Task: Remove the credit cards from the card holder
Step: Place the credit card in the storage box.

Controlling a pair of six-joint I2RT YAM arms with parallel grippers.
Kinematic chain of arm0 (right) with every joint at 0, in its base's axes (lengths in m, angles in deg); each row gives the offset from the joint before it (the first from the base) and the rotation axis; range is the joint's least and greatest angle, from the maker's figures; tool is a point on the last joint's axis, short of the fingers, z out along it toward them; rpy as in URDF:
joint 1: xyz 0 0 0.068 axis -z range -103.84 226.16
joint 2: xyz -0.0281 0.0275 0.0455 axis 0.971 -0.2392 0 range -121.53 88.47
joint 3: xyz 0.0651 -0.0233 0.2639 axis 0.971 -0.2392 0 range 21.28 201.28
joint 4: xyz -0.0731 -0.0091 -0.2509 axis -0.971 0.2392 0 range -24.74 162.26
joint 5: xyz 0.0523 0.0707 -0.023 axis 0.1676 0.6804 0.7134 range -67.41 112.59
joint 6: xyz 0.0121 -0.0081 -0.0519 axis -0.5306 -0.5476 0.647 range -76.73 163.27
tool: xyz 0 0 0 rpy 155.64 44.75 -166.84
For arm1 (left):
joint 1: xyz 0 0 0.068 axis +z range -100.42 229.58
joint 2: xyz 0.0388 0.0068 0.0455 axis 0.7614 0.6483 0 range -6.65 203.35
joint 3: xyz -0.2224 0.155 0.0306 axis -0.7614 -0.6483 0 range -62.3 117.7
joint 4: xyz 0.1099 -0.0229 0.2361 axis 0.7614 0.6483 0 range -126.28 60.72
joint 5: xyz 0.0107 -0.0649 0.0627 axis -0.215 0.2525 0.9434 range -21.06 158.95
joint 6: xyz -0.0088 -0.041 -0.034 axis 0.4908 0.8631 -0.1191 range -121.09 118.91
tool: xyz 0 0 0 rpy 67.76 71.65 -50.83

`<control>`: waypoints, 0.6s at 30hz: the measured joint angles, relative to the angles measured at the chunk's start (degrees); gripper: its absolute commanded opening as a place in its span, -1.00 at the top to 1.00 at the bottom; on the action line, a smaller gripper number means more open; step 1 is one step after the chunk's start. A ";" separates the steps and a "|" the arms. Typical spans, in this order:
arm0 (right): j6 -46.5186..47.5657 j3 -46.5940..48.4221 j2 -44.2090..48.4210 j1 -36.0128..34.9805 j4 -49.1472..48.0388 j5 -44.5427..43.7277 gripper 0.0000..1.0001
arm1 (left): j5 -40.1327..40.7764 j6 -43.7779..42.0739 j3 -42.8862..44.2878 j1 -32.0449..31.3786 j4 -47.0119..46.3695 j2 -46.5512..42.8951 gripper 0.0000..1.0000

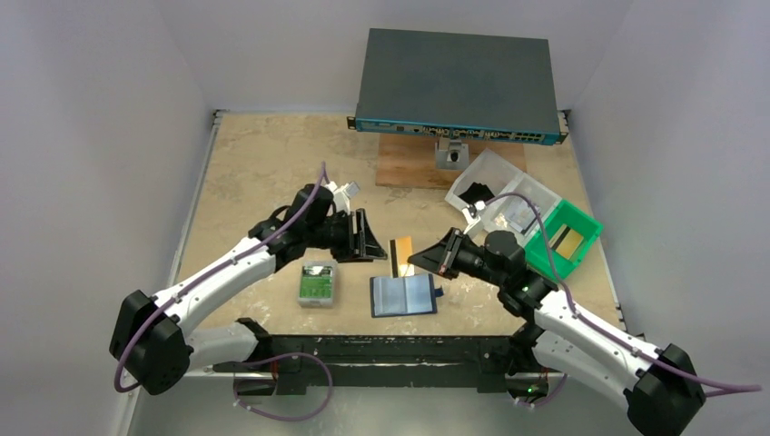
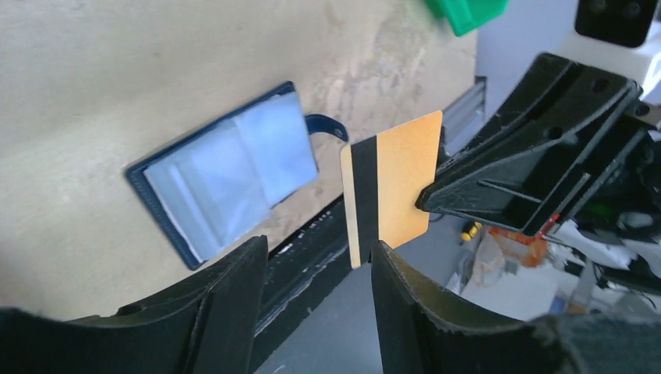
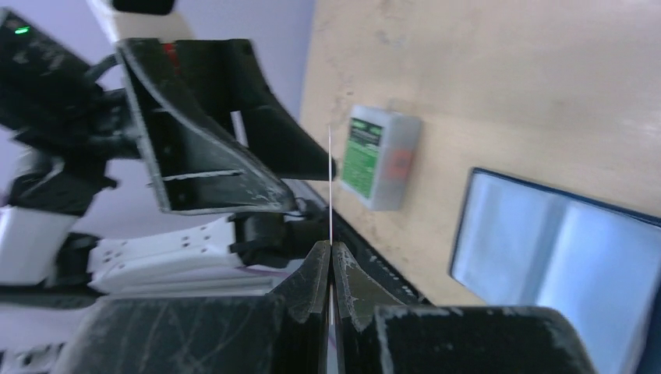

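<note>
A tan-gold credit card (image 1: 400, 256) with a dark stripe stands on edge in the air between the two arms. My right gripper (image 1: 425, 260) is shut on its right end; the right wrist view shows the card (image 3: 330, 187) edge-on, pinched between the closed jaws (image 3: 330, 248). My left gripper (image 2: 319, 245) is open, its fingers apart just short of the card's (image 2: 397, 187) striped end and not touching it. The card holder (image 1: 403, 295) lies open flat on the table below, light-blue lining (image 2: 226, 175) up, with its navy tab to the right.
A grey case with a green label (image 1: 317, 282) lies left of the card holder. A green bin (image 1: 563, 238) holding a tan card and a clear plastic container (image 1: 499, 195) sit at the right. A dark network box (image 1: 457, 86) on a wooden block stands at the back.
</note>
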 measured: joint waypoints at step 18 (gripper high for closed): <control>-5.51 -2.49 -4.55 2.25 -16.22 13.90 0.35 | -16.85 9.73 -5.22 1.01 -24.55 1.31 1.00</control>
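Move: Roughly 6 cm to the left hand's right, level fore and aft and about 1 cm higher, is the credit card's middle. The right hand already pinches the card, with its middle some 2 cm left and 1 cm ahead of that hand. The card holder lies open on the table under it, about 4 cm back, 6 cm right and 16 cm below the left hand; the green-labelled case is 12 cm left, 2 cm back and 15 cm below. Rising about 5 cm and reaching some 4 cm right, the half-open left hand swings its fingers up about 20 degrees and shuts them on the card's striped edge. The right hand brings the card up some 3 cm, slightly left and back, its fingers swinging up and counter-clockwise, then begins to open around the opposite edge. ##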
